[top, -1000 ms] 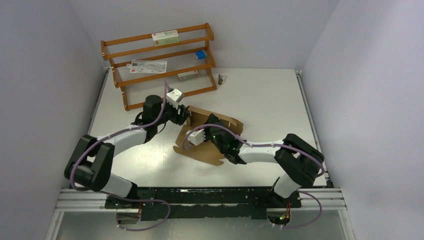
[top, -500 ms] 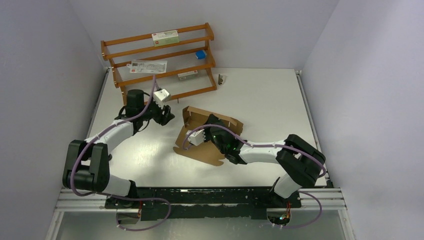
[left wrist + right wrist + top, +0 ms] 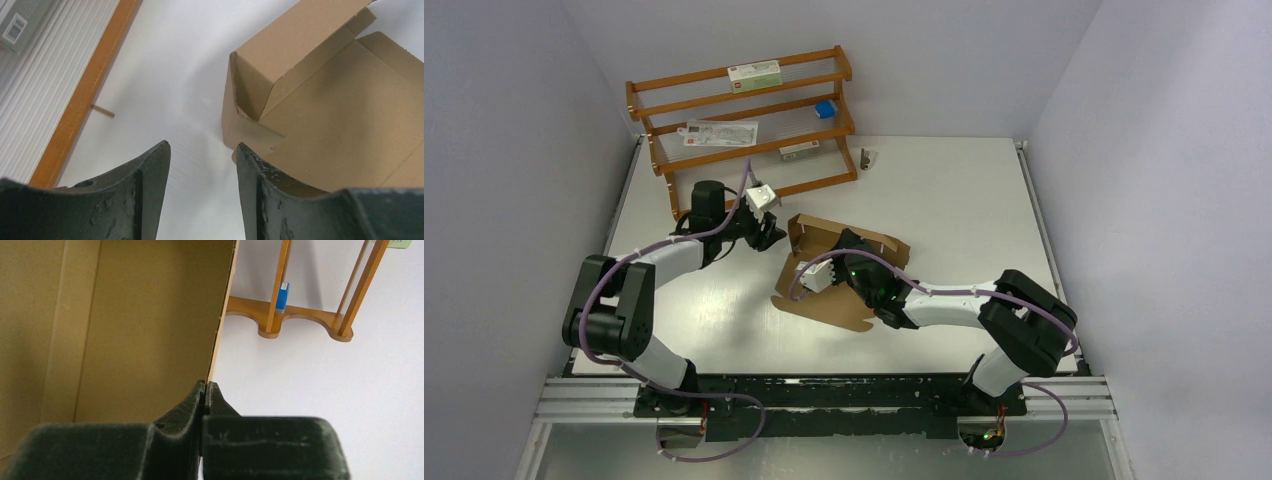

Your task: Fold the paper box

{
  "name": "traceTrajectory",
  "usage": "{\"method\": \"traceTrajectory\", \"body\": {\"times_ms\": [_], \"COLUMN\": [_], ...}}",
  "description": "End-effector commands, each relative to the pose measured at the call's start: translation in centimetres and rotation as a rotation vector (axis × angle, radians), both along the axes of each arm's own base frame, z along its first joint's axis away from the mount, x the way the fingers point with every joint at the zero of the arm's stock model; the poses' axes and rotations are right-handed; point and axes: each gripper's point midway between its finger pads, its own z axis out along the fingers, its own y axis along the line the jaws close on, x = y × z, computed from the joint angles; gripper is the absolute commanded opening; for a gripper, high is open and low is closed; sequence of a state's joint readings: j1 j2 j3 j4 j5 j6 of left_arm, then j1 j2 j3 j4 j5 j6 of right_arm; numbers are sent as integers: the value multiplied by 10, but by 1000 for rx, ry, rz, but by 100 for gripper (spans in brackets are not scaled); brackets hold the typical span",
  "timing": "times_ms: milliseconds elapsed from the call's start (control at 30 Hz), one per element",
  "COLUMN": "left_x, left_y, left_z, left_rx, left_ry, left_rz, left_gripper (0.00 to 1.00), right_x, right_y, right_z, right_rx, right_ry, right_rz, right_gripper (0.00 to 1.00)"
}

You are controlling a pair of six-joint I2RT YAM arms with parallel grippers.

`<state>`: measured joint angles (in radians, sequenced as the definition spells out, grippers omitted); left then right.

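The paper box (image 3: 839, 285) is brown cardboard, half formed, lying mid-table with its far wall and left corner standing. In the left wrist view that raised corner (image 3: 260, 75) stands just ahead and to the right. My left gripper (image 3: 771, 232) hovers just left of this corner, open, with only white table between its fingers (image 3: 150, 175). My right gripper (image 3: 844, 243) reaches over the box from the right. It is shut on the edge of the box's far wall (image 3: 220, 325), the box's inside showing to the left in the right wrist view.
A wooden rack (image 3: 744, 120) stands at the back left, holding a white red-labelled carton (image 3: 754, 73), a small blue box (image 3: 825, 108) and a flat packet (image 3: 719, 133). A small metal object (image 3: 865, 158) lies right of the rack. The rack's base rail (image 3: 85, 95) is close behind my left gripper.
My left gripper drew back leftward from the box's left corner, then edged part of the way back toward it, its jaws narrowing a little. The right arm and box have not moved.
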<state>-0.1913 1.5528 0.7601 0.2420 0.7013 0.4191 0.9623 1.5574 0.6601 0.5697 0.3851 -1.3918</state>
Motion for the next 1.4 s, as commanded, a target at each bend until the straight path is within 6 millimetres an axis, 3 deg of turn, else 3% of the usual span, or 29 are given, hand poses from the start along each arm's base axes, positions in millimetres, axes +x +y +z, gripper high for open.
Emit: {"method": "traceTrajectory", "body": {"times_ms": [0, 133, 367, 700, 1000, 1233, 1367], "left_x": [13, 10, 11, 12, 6, 12, 13], "left_y": [-21, -38, -56, -59, -73, -76, -76], "left_z": [11, -3, 4, 12, 24, 22, 21], "left_rx": [-10, 45, -7, -64, -131, -119, -115], "left_ry": [-111, -128, -177, -228, -264, -260, -255], "left_rz": [-71, -101, -115, -45, -14, 0, 1], "left_gripper": [56, 54, 52, 49, 49, 39, 25], "right_x": [-9, -8, -9, -10, -11, -12, -12], "right_y": [-2, -2, -1, 3, 5, 5, 5], "right_z": [-19, -17, -17, -22, -24, -26, -25], "right_rx": [-59, -67, -75, -85, -96, -92, -88], "right_ry": [50, 45, 47, 60, 61, 69, 70], "right_rz": [27, 21, 25, 32, 33, 36, 36], "right_gripper": [0, 0, 0, 0, 0, 0, 0]}}
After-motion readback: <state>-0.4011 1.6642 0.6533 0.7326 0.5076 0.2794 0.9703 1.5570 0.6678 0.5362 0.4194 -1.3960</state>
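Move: The paper box's far left corner, with its upright flaps, stands about 7 cm to the right of the left hand, 1 cm ahead and roughly level in height. The wooden rack's bottom rail crosses some 12 cm ahead of that hand, 2 cm left and 6 cm lower; the right gripper is level ahead, about 21 cm to its right. From the right hand, the corner lies about 14 cm left and 2 cm ahead. Left hand goes about 7 cm right, tilting up, fingers half-closing astride the corner; right keeps pinching the wall. ##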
